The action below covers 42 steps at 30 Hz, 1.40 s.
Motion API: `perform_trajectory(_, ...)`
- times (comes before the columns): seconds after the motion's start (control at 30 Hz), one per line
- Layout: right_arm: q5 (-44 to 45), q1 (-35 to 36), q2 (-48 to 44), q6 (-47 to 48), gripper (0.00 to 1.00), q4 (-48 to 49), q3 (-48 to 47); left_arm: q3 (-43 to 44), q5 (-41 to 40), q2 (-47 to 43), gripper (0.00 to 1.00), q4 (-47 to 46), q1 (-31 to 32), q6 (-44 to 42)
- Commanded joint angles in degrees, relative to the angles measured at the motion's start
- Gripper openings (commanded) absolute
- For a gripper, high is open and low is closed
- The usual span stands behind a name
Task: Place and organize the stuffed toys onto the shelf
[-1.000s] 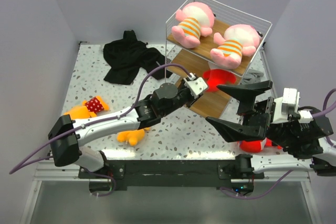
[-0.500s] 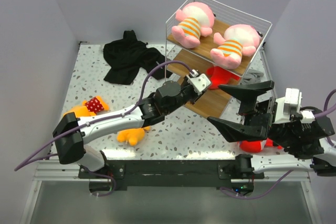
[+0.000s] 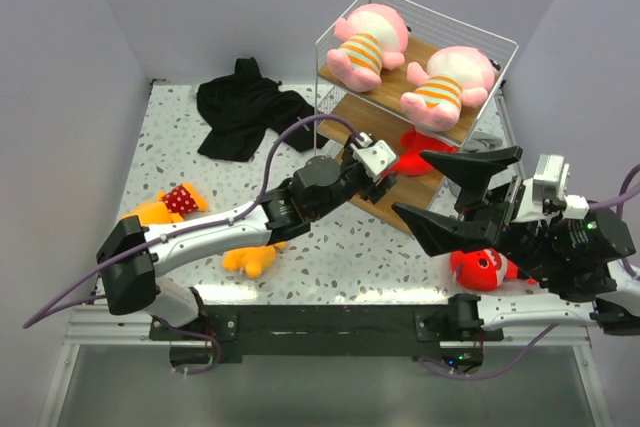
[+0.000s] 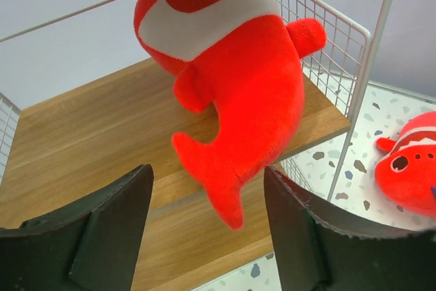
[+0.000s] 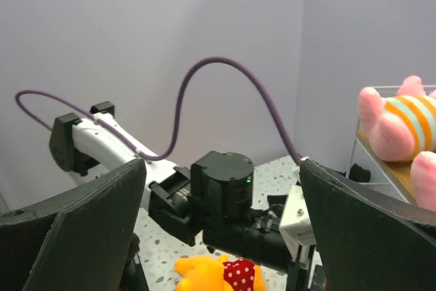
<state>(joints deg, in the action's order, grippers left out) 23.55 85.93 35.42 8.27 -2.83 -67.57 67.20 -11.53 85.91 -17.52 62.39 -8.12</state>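
The shelf [image 3: 393,85] stands at the back right, with two pink toys [image 3: 365,44] [image 3: 447,82] on its top board. A red fish toy [image 3: 415,153] lies on a lower board. My left gripper [image 3: 390,169] is open right in front of it. In the left wrist view this fish [image 4: 231,66] rests on the wooden board [image 4: 82,134], its tail between my open left gripper [image 4: 208,172] fingers, untouched. My right gripper [image 3: 445,197] is open and empty, raised above the table. The second red fish [image 3: 480,267] lies under the right arm. Two orange toys [image 3: 165,207] [image 3: 250,259] lie at the left.
A black garment [image 3: 245,107] lies at the back of the table. A grey cloth [image 3: 487,143] lies right of the shelf. The right wrist view shows the left arm [image 5: 225,195], an orange toy [image 5: 225,274] and a pink toy [image 5: 398,124]. Grey walls close in both sides.
My left gripper nudged toward the shelf, then eased back slightly. My right arm shifted back, uncovering more of the red fish on the table.
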Motion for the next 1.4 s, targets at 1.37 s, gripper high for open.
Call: perform_trajectory(1.37, 39.12, -64.83, 47.38, 0.65, 0.97, -18.08, -62.96, -10.43, -15.63, -36.25, 1.00, 31.66, 0.36, 22.09)
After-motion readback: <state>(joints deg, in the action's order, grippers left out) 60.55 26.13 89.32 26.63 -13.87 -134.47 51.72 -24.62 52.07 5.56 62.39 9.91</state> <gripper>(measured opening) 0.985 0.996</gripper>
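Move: The nearer orange toy lies on the table about 27 cm left of my left hand, 10 cm back and 27 cm below it. The red toy I've been placing on the middle shelf is 9 cm ahead of that hand, 7 cm right and a little lower. From my right hand, the other red toy sits 1 cm ahead, 23 cm right and 48 cm down, and the right-hand pink toy on the top shelf some 32 cm ahead, 7 cm right, 8 cm lower. I open my left fingers the rest of the way and draw the left hand off the red toy's tail, about 15 cm left and slightly back towards the nearer orange toy, bobbing up, down and up again and tipping down some 15 degrees. Meanwhile my empty right hand swings forward and right, up past the shelf's right end, then sinks a bit, turning nearly 100 degrees clockwise with fingers wide. ##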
